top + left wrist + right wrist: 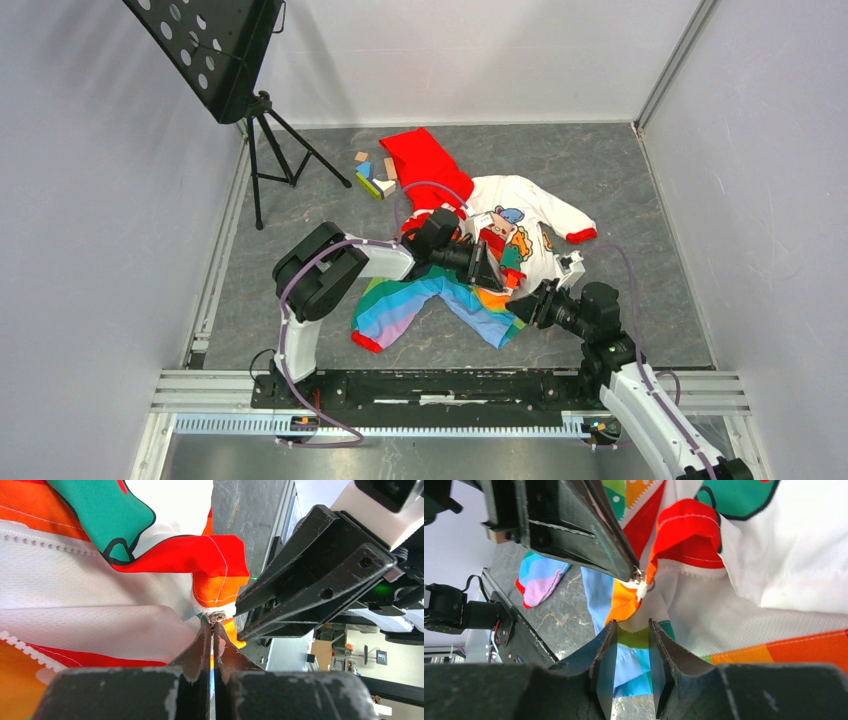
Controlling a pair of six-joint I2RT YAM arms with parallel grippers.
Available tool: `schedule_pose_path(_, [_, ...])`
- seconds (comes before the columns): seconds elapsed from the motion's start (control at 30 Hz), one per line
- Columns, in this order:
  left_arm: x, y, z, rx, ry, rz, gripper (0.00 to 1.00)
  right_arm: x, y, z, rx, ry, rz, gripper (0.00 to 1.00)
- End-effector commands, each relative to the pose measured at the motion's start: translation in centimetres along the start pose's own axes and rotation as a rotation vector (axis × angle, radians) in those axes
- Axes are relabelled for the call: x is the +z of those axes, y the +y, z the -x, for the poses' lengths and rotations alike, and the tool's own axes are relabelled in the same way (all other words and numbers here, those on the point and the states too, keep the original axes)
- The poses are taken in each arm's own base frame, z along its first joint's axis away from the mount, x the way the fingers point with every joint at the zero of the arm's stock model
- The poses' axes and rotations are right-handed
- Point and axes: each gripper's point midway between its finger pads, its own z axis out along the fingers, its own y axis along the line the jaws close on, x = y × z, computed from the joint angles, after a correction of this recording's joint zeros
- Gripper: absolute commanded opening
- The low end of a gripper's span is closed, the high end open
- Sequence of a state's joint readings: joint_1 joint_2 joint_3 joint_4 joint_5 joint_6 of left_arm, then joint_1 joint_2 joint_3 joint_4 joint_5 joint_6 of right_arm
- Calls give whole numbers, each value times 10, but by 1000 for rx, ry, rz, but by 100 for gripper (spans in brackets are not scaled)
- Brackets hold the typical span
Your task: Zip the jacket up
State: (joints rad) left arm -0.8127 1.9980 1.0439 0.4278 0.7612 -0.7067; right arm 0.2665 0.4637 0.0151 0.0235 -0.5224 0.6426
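Note:
The jacket [520, 215] lies crumpled mid-table, with its red hood [425, 160] toward the back and a rainbow sleeve [400, 305] toward the front. My left gripper [212, 622] is shut on the zipper's small metal piece [216, 615] at the orange hem corner. In the right wrist view a white pull tab [642, 591] hangs just under the left fingertips [629, 572]. My right gripper [630, 627] is open just below that tab and holds nothing; rainbow cloth shows between its fingers. In the top view the left gripper [507, 277] and the right gripper [522, 298] nearly meet.
A black music stand [215, 50] on a tripod stands at the back left. Several wooden blocks [375, 175] lie beside the hood. Grey walls enclose the table on three sides. A metal rail [440, 385] runs along the near edge by the arm bases.

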Motion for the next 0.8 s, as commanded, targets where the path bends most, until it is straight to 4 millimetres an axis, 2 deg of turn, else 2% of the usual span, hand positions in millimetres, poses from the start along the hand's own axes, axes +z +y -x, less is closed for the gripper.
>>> schedule_pose_path(0.0, [3,-3,6,13,-19,-24,2,0,-37,-66,47,94,-14,37])
schedule_pose_path(0.13, [3,-3,5,9,-15,-29,2,1,-42,-61,44,79,-54,45])
schedule_pose_path(0.3, [3,-6,5,12,-15,-34,2,-1,-51,-63,57,99,-118,50])
schedule_pose_path(0.47, [2,-7,5,12,-15,-32,2,-3,-51,-41,53,38,-176,51])
schedule_pose_path(0.6, [3,-6,5,8,-12,-35,2,-4,-42,-26,33,2,-162,54])
schedule_pose_path(0.77, [4,-7,5,8,-10,-39,2,0,-29,-45,56,71,-40,58])
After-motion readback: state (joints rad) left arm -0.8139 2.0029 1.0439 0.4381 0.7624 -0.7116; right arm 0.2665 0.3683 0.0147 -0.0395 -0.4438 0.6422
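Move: The left hand keeps the zip slider pinched at its fingertips, about 1 cm beyond them to the right. From the right hand, pointing forward-left and down with fingers part open, this slider is roughly 3 cm ahead, 2 cm left and 1 cm higher. Just below the slider the hanging orange-green hem corner lies 2 cm ahead, 2 cm left and about 1 cm lower; the folded red zip edge stands some 6 cm ahead, level sideways and in height. The left fingers go on pinching the slider, holding it still beside the opening right gripper. The right hand first lifts about 1 cm and sinks back, then eases some 1.5 cm to the right, creeping slightly forward and turning about 5 degrees clockwise, while its part-open fingers spread to somewhat over half open around the line to the hem corner. ##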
